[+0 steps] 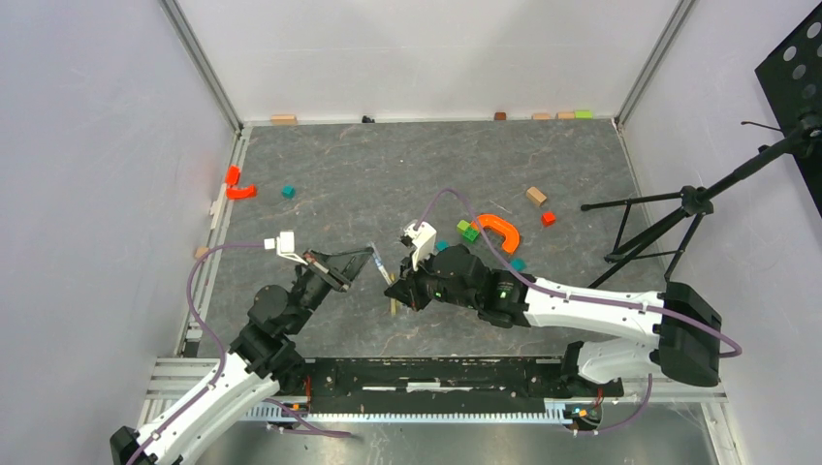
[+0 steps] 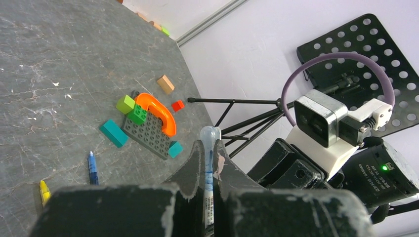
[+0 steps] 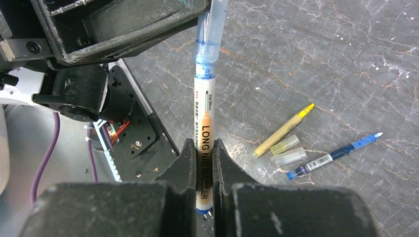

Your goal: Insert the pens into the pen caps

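My right gripper (image 3: 201, 144) is shut on a white marker (image 3: 203, 118) with blue ends, held near its rear end. The marker's blue tip sits inside a translucent bluish cap (image 3: 210, 34). My left gripper (image 2: 209, 145) is shut on that cap (image 2: 210, 134), whose end pokes out past the fingertips. In the top view the two grippers meet tip to tip, left (image 1: 363, 260) and right (image 1: 395, 289). A yellow pen (image 3: 284, 130), two clear caps (image 3: 286, 150) and a slim blue pen (image 3: 336, 154) lie loose on the table beside them.
An orange arch (image 1: 499, 231), green blocks (image 1: 467, 231) and a grey studded plate (image 2: 148, 133) lie behind the right arm. Teal (image 1: 288, 192), red (image 1: 548, 218) and tan (image 1: 536, 196) blocks are scattered about. A black tripod (image 1: 669, 218) stands at the right edge.
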Robot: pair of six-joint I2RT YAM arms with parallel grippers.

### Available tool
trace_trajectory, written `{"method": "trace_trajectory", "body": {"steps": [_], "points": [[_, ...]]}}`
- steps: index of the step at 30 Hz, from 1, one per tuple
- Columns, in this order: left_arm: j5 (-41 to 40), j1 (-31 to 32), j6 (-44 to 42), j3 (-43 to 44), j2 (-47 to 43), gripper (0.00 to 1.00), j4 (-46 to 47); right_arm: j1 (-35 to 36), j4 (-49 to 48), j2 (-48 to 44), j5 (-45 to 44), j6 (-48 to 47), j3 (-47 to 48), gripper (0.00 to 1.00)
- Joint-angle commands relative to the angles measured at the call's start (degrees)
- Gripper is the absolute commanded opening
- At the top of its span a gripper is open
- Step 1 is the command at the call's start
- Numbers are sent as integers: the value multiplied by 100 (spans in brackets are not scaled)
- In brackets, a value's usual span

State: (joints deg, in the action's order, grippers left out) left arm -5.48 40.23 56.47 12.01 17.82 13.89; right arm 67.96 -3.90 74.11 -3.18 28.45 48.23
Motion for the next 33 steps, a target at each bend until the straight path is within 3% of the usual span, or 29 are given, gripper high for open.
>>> {"method": "trace_trajectory", "body": {"steps": [1,14,28,31,32,33], "points": [[54,3,-101,-63,159,2,131,-31,-590,132,-296,-190,302,0],[-178,9,-51,-40,604,2,448,-133,-609,596,-1013,-144,766,0],[741,6,-1080,94,301,4,1094,-368,-2594,135,487,-788,-153,0],[979,4,-1304,182,190,24,1104,-363,-2693,58,637,-926,-265,0],[982,4,-1365,236,160,39,1049,-363,-2664,48,625,-958,-270,0],[946,4,-1419,319,125,61,935,-363,-2600,44,569,-976,-263,0]]}}
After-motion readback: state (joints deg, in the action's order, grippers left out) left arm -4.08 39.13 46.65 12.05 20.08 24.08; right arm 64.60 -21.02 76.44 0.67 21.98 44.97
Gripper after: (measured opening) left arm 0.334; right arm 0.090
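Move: The left hand already pinches the clear cap, and the white pen in the right hand has its nib inside. The cap lies about 5 cm ahead, 4 cm left and 5 cm above the right hand; the pen's held middle is some 5 cm back, 4 cm right and 5 cm below the left. On the table, roughly 15 cm below the right hand, lie the yellow pen 5 cm ahead and 1 cm left, the loose caps 3 cm ahead and 3 cm right, and the blue pen 8 cm ahead and 6 cm right. Keeping its grip, the right hand pushes the white pen farther into the cap, going some 3.5 cm forward and a little left while it dips about 2 cm and then climbs about 4 cm, as the left hand holds the cap and dips and rises with it. The left hand then draws back a couple of centimetres, still rising with its fingers tipping up some 10 degrees, and opens to let go of the cap. ##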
